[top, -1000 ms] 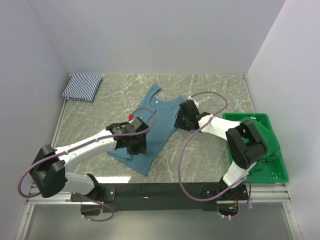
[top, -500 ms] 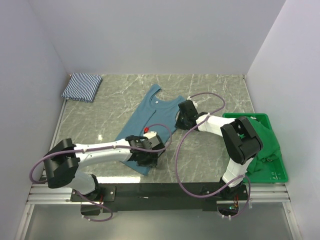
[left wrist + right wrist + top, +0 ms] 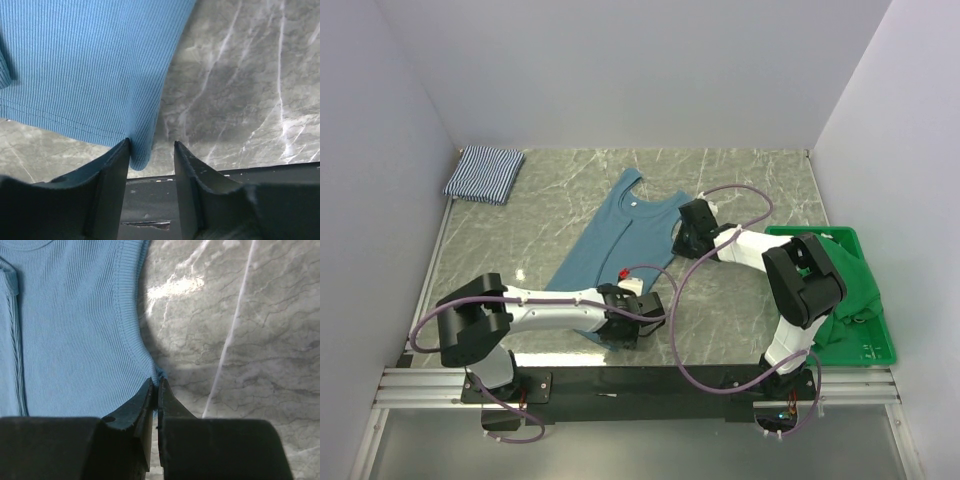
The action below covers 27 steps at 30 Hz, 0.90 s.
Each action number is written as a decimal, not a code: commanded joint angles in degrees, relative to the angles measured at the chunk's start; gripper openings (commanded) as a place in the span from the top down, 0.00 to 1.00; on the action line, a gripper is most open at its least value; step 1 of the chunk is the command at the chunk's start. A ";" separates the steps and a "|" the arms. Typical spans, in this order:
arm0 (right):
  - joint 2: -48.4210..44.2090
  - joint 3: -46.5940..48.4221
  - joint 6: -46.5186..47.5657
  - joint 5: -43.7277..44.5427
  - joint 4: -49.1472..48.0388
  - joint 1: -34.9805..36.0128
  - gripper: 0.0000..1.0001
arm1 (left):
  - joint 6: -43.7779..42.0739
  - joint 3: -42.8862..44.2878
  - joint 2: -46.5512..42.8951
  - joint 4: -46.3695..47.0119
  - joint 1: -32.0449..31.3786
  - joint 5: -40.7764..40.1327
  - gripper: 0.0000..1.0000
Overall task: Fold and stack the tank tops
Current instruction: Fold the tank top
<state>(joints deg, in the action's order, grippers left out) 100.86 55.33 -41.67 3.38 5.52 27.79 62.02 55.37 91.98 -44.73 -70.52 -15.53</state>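
The teal-blue tank top [image 3: 620, 235] lies flat in the middle of the table, neck toward the back. The striped tank top [image 3: 484, 173] sits folded at the back left corner. My left gripper [image 3: 626, 330] is at the teal top's near hem corner. In the left wrist view it [image 3: 151, 147] is open, and the corner of the teal cloth [image 3: 90, 65] reaches between the fingers, against the left one. My right gripper [image 3: 682, 243] is at the top's right armhole. The right wrist view shows it [image 3: 156, 382] shut on the edge of the teal cloth [image 3: 75, 330].
A green crate [image 3: 876, 354] stands at the right edge of the table with green cloth [image 3: 847, 275] in it. The black mounting rail [image 3: 640, 382] runs along the near edge, just in front of the left gripper. Purple cables loop over both arms.
My left arm has swept down the teal top toward the near edge and now sits at the hem corner. The right gripper has closed on the armhole edge.
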 commanded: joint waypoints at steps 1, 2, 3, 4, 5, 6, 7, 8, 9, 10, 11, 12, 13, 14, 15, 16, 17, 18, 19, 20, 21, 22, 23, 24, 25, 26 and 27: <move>-0.40 1.97 0.27 1.11 -0.60 -0.90 0.96 | 1.61 2.81 1.26 -1.50 -1.37 -2.84 0.54; -0.49 1.80 0.36 1.11 -0.68 -1.07 0.96 | 1.79 2.81 1.70 -1.67 -1.55 -3.10 0.57; -0.66 1.80 0.36 1.11 -0.68 -1.07 0.96 | 1.88 2.90 1.88 -1.68 -1.64 -3.28 0.58; -0.66 1.80 0.45 1.02 -0.68 -1.25 0.96 | 2.14 3.07 2.23 -1.94 -1.55 -4.24 0.62; -0.75 1.62 0.45 1.10 -0.60 -1.25 0.97 | 2.49 3.16 2.32 -2.64 -1.81 -4.68 0.68; -0.75 1.62 0.54 1.11 -0.68 -1.25 0.97 | 2.58 3.25 2.32 -2.82 -1.90 -5.12 0.71; -0.84 1.62 0.54 1.19 -0.60 -1.16 0.97 | 2.58 3.51 2.41 -3.08 -1.99 -5.39 0.74; -0.84 1.54 0.62 1.19 -0.68 -1.25 0.97 | 2.58 3.60 2.41 -3.17 -2.08 -5.74 0.80; -0.84 1.62 0.63 1.11 -0.60 -1.16 0.98 | 2.23 3.69 2.76 -3.00 -2.08 -5.74 0.83; -0.84 1.54 0.71 1.19 -0.60 -1.25 0.99 | 1.97 3.95 2.85 -2.82 -1.99 -5.74 0.86; -1.01 1.53 0.71 1.37 -0.42 -1.34 0.99 | 1.36 4.30 3.02 -2.64 -2.34 -5.65 0.95; -1.10 1.80 0.80 1.63 -0.07 -1.42 0.99 | 1.00 4.65 3.11 -2.12 -2.51 -5.65 0.99; -1.10 1.97 0.98 1.98 0.28 -1.34 1.00 | 0.65 5.35 3.11 -1.85 -2.86 -5.57 0.99; -1.36 2.15 1.15 3.03 1.33 -1.42 1.00 | 0.30 5.71 3.03 -1.50 -3.56 -5.65 0.99; -1.63 2.67 1.33 3.30 1.86 -1.42 1.00 | -0.31 5.88 2.42 -0.98 -3.74 -5.57 1.00; -2.15 2.94 1.59 3.56 2.73 -1.60 1.00 | -0.41 5.89 1.80 -0.62 -3.83 -5.39 0.99; -2.51 3.29 1.68 3.39 3.09 -1.60 1.00 | -0.41 5.62 1.10 -0.45 -3.83 -5.13 0.99; -2.60 4.34 1.85 3.13 3.36 -1.51 1.00 | -0.32 5.45 -0.47 -0.10 -3.83 -5.21 0.99; -2.77 5.04 2.03 3.13 4.32 -1.51 1.00 | -0.32 4.84 -1.36 0.69 -3.14 -4.86 0.99; -2.69 5.75 2.12 2.95 4.67 -1.51 1.00 | -0.32 4.40 -2.33 1.04 -2.61 -4.43 0.99; -2.51 7.23 2.29 2.60 5.02 -1.51 1.00 | -0.32 3.96 -3.99 1.48 -1.99 -4.07 0.99; -1.90 8.12 2.38 2.25 5.64 -1.51 1.00 | -0.41 2.82 -4.79 2.36 -0.68 -3.11 0.99; -1.55 9.00 2.47 1.90 5.99 -1.42 1.00 | -0.58 2.11 -5.58 2.89 0.11 -2.67 0.99; -1.02 10.83 2.38 1.37 6.43 -1.51 1.00 | -0.67 1.41 -7.15 3.33 0.90 -2.14 0.99; -0.06 11.81 2.30 1.02 6.96 -1.34 1.00 | -0.76 0.10 -7.78 3.68 2.57 -1.18 0.99; 0.56 12.69 2.30 0.76 7.14 -1.34 1.00 | -1.02 -0.61 -8.57 4.29 3.63 -0.73 0.99; 1.26 14.78 2.21 0.41 7.49 -1.25 1.00 | -1.11 -1.31 -10.14 4.65 4.59 -0.21 0.99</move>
<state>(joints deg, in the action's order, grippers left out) 100.92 64.64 -40.18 4.14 11.90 26.74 61.98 56.10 85.45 -42.22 -68.55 -17.69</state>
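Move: The left hand hovers almost at table height with its open fingers around the tank top's near right hem corner, which sits about 1 cm to its left and 1 cm down. The folded-over flap's near end is some 6 cm ahead and 8 cm left of this hand. The right hand already pinches the far right side by the armhole; from it that hem corner lies about 26 cm back and 11 cm left, and the neckline roughly 11 cm ahead and 8 cm left. Down by barely half a centimetre, the left hand shuts its fingers on the hem corner, then draws it about 2 cm to the right, away from the flap, and lifts it roughly 4 cm with some forward travel. The right hand keeps its pinch by the armhole, creeps about 1 cm right, then also rises some 4 cm while going 3 cm forward. ##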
